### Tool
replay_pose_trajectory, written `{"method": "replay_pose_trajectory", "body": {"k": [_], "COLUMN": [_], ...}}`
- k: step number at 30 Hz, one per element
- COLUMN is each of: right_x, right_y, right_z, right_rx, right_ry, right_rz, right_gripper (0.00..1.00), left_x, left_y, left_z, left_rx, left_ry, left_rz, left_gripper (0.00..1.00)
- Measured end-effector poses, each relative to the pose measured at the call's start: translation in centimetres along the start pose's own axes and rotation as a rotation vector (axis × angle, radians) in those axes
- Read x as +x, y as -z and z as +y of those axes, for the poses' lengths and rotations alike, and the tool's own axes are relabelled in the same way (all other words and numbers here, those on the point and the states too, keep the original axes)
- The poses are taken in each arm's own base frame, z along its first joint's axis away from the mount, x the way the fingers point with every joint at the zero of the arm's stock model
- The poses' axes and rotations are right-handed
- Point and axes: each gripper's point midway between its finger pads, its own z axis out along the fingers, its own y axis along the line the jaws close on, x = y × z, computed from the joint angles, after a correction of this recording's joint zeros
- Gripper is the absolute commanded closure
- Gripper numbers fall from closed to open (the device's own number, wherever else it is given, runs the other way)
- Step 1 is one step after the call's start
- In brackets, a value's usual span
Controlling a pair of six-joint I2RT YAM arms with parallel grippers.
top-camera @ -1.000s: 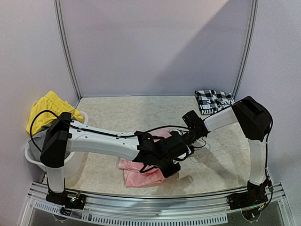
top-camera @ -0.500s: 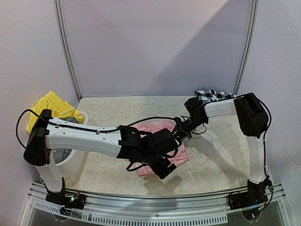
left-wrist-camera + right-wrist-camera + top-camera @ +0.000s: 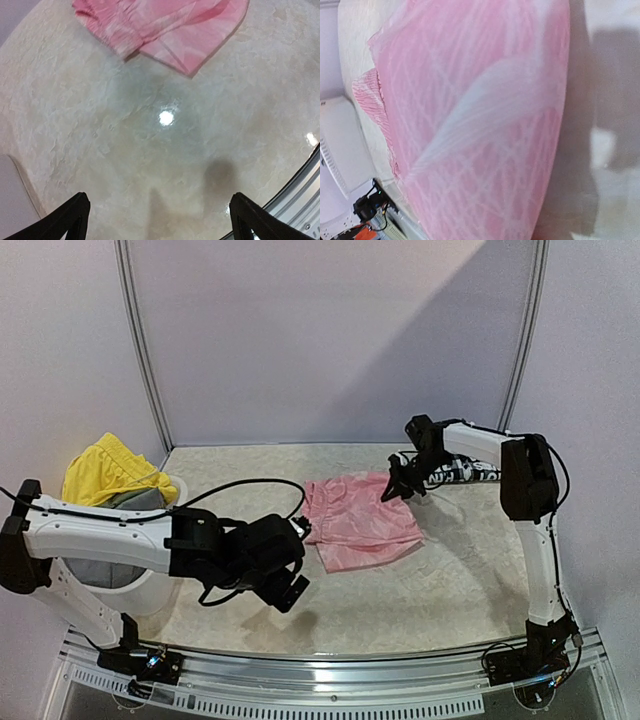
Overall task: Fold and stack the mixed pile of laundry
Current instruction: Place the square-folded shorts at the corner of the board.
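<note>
The thin pink piece (image 3: 355, 522) lies spread on the table's middle, and its near edge shows at the top of the left wrist view (image 3: 165, 25). My right gripper (image 3: 396, 486) is shut on its far right corner; the lifted pink cloth (image 3: 480, 125) fills the right wrist view and hides the fingers. My left gripper (image 3: 298, 562) hangs wide open over bare table left of the pink piece (image 3: 160, 220), holding nothing. The black-and-white checked shirt (image 3: 458, 472) lies folded at the back right. The yellow garment (image 3: 105, 468) and grey one (image 3: 135, 500) sit in the basket.
A white plastic basket (image 3: 150, 590) stands at the left edge under the left arm. The metal rail (image 3: 330, 665) runs along the table's front edge. Walls close in the back and both sides.
My left gripper opened, let go of the pink piece and drew back to the left. My right gripper shut and pulled the pink piece toward the back right, spreading it out.
</note>
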Motion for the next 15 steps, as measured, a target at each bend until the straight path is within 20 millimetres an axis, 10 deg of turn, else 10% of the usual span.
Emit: {"method": "replay_pose_trajectory", "body": {"k": [15], "right_x": [-9.2], "right_y": [9.0], "right_z": [-5.5], "right_rx": [0.193], "right_ry": [0.028], "right_rz": [-0.250], "right_gripper": [1.00], "left_x": [3.9], "left_y": [2.6], "left_z": [3.9], "left_rx": [-0.032], "left_ry": [0.108], "left_rz": [0.009], "left_gripper": [0.01]}}
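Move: The right hand already pinches the pink shorts near their far right corner; their middle is about 6 cm back and 5 cm to its left. The folded plaid shirt it heads for, at the board's far right corner, lies some 12 cm ahead, 19 cm to the right and 4 cm lower. From the left hand, empty and open, that shirt is roughly 38 cm ahead, 39 cm right and 11 cm below. Keeping its shut grip on the pink shorts, the right hand sweeps diagonally right and forward about 13 cm towards the plaid shirt, rising some 4 cm on the way, while the wrist tips nearly 20 degrees so the fingers point more steeply down. Meanwhile the left hand, its fingers still wide open and holding nothing, draws off about 6 cm to the left, away from the shorts and towards the laundry basket, easing to a slow finish. ##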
